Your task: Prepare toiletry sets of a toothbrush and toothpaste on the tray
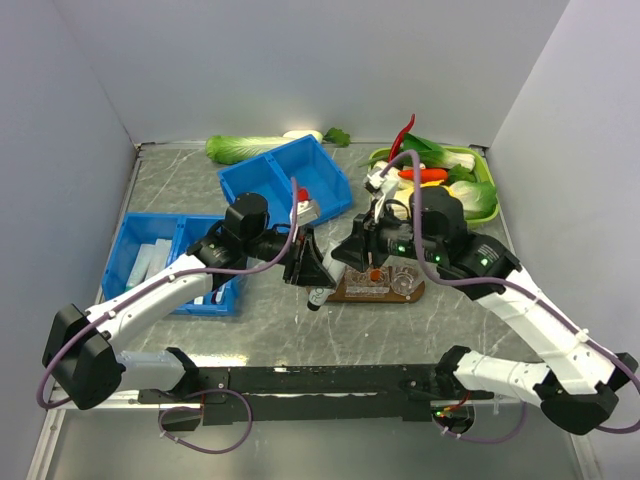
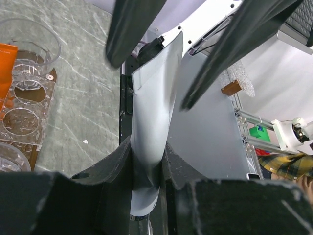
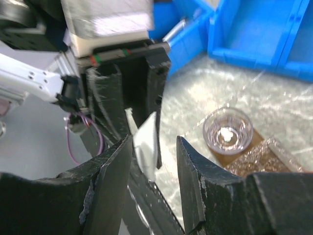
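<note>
A white toothpaste tube point(image 2: 152, 112) stands upright between my two grippers, just left of the tray point(image 1: 352, 292). My left gripper point(image 2: 149, 152) is shut on its lower end. My right gripper point(image 3: 154, 147) is open around the same tube point(image 3: 146, 139), and its fingers point(image 2: 131, 29) do not press on it. In the top view both grippers point(image 1: 305, 262) point(image 1: 360, 250) meet at the tray's left end. Clear cups point(image 3: 228, 131) point(image 2: 30, 41) sit on the dark-brown tray point(image 3: 261, 159). An orange piece point(image 2: 7, 73) stands in one cup; I cannot tell whether it is a toothbrush.
Two blue bins point(image 1: 285, 180) point(image 1: 165, 262) lie left and behind, one with white packs. A green vegetable tray point(image 1: 440, 180) is at the back right, a cabbage point(image 1: 245, 148) by the far wall. The tube's capped end hangs below the left gripper.
</note>
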You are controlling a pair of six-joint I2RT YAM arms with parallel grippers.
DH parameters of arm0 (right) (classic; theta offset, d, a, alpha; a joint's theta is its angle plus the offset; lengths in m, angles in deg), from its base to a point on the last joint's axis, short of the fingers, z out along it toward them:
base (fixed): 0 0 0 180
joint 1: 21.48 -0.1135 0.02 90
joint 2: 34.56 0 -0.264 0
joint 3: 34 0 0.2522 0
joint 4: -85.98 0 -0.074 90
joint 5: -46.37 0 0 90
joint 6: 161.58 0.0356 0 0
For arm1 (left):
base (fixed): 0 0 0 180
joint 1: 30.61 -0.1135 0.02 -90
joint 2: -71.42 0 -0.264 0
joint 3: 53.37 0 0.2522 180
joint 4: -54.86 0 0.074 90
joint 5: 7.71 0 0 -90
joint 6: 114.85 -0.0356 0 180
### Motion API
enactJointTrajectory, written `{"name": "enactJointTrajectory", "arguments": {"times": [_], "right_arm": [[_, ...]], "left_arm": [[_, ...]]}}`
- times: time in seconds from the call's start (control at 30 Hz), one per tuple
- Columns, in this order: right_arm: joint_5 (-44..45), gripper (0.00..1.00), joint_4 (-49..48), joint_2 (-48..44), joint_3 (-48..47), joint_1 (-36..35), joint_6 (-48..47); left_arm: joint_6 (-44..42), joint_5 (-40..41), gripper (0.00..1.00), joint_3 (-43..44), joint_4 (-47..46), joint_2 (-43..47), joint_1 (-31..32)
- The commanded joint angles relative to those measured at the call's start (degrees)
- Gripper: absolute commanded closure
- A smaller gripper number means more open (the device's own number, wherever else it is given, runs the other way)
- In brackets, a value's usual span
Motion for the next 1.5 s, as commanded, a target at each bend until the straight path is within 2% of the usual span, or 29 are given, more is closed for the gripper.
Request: {"name": "enactJointTrajectory", "arguments": {"times": [0.0,0.13,0.2,0.23,0.3,0.33,0.37,0.43,0.47,0.5,0.6,0.7,0.8,0.9,0.97,1.07,1.17,1.27,1.47], "right_arm": [[-2.5,0.51,2.2,1.2,-3.5,0.2,-1.1],[-3.8,0.54,2.8,2.2,-4.1,0.3,-1.1],[-4.1,0.61,3.0,2.6,-4.2,0.2,-0.9],[-4.2,0.70,3.0,2.8,-4.1,0.2,-0.6],[-5.2,0.78,2.7,3.0,-3.9,0.2,-0.6],[-5.6,0.86,2.6,3.1,-3.8,0.2,-0.4],[-5.9,0.91,2.5,3.2,-3.8,0.3,-0.4],[-6.4,1.00,2.3,3.1,-3.6,0.3,-0.2],[-6.4,1.00,2.3,3.0,-3.5,0.3,-0.2],[-6.1,1.00,2.2,2.8,-3.5,0.2,-0.1],[-4.7,1.00,1.3,1.4,-3.2,0.3,0.6],[-0.7,1.00,1.0,-1.0,-3.4,0.4,0.5],[8.2,1.00,3.0,-3.9,-4.0,0.5,-0.5],[18.3,1.00,4.5,-7.1,-3.5,0.4,-2.6],[25.5,1.00,5.0,-8.8,-2.6,0.4,-4.2],[30.5,1.00,5.5,-10.2,-1.3,0.4,-5.6],[31.4,1.00,3.3,-11.0,1.4,0.3,-6.4],[32.6,1.00,0.2,-10.6,3.9,0.4,-6.8],[33.0,1.00,-4.8,-7.9,6.5,0.4,-6.9]], "left_arm": [[-2.2,-2.2,0.87,1.6,-1.4,0.3,0.5],[-2.6,-1.8,0.86,1.7,-1.0,0.3,0.7],[-2.9,-1.5,0.84,1.7,-0.7,0.3,0.8],[-3.0,-1.4,0.84,1.7,-0.6,0.3,0.8],[-3.1,-0.7,0.82,1.8,-0.4,0.4,0.9],[-3.2,-0.3,0.82,1.9,-0.5,0.5,0.9],[-3.4,0.9,0.80,1.9,-0.3,0.8,0.9],[-3.5,2.6,0.66,1.7,-0.3,1.3,0.8],[-3.7,4.2,0.59,1.7,-0.3,1.8,0.9],[-3.7,4.9,0.46,1.7,0.0,2.1,0.9],[-4.6,8.2,0.24,1.8,1.0,3.3,0.9],[-6.3,12.3,0.19,2.2,3.1,5.3,0.3],[-6.5,19.3,0.12,1.1,3.0,9.3,-2.1],[-4.2,26.1,0.05,-1.9,-1.3,15.1,-6.7],[-1.8,31.3,0.02,-4.0,-4.1,18.7,-10.2],[-0.4,39.3,0.01,-5.4,-4.0,21.0,-12.4],[-0.5,54.4,0.01,-5.0,0.2,20.7,-12.4],[0.7,65.6,0.01,-3.8,4.2,19.1,-12.4],[2.7,63.9,0.04,-4.4,4.2,17.4,-12.4]]}}
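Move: The toothpaste, a white tube, is in my left fingers, its middle about 2 cm right of that hand point. From my half-open right hand that middle lies some 4 cm left, 3 cm back and 5 cm below. From the same hand the orange tube stands about 8 cm right, 2 cm ahead and 23 cm down, and the tray's left glass is 5 cm left, 3 cm ahead, 29 cm down. The empty blue box is roughly 35 cm ahead of my left hand, 12 cm left, 23 cm down. I settle my right hand a little lower and pinch the toothpaste's upper end while my left hand holds still. My left fingers then open wide and let go; that hand leaves forward and left, some 22 cm, towards the empty blue box, rising before it sinks, swinging about 70 degrees counter-clockwise. My right hand keeps its pinch and carries the toothpaste about 10 cm right, somewhat forward, turning clockwise. ##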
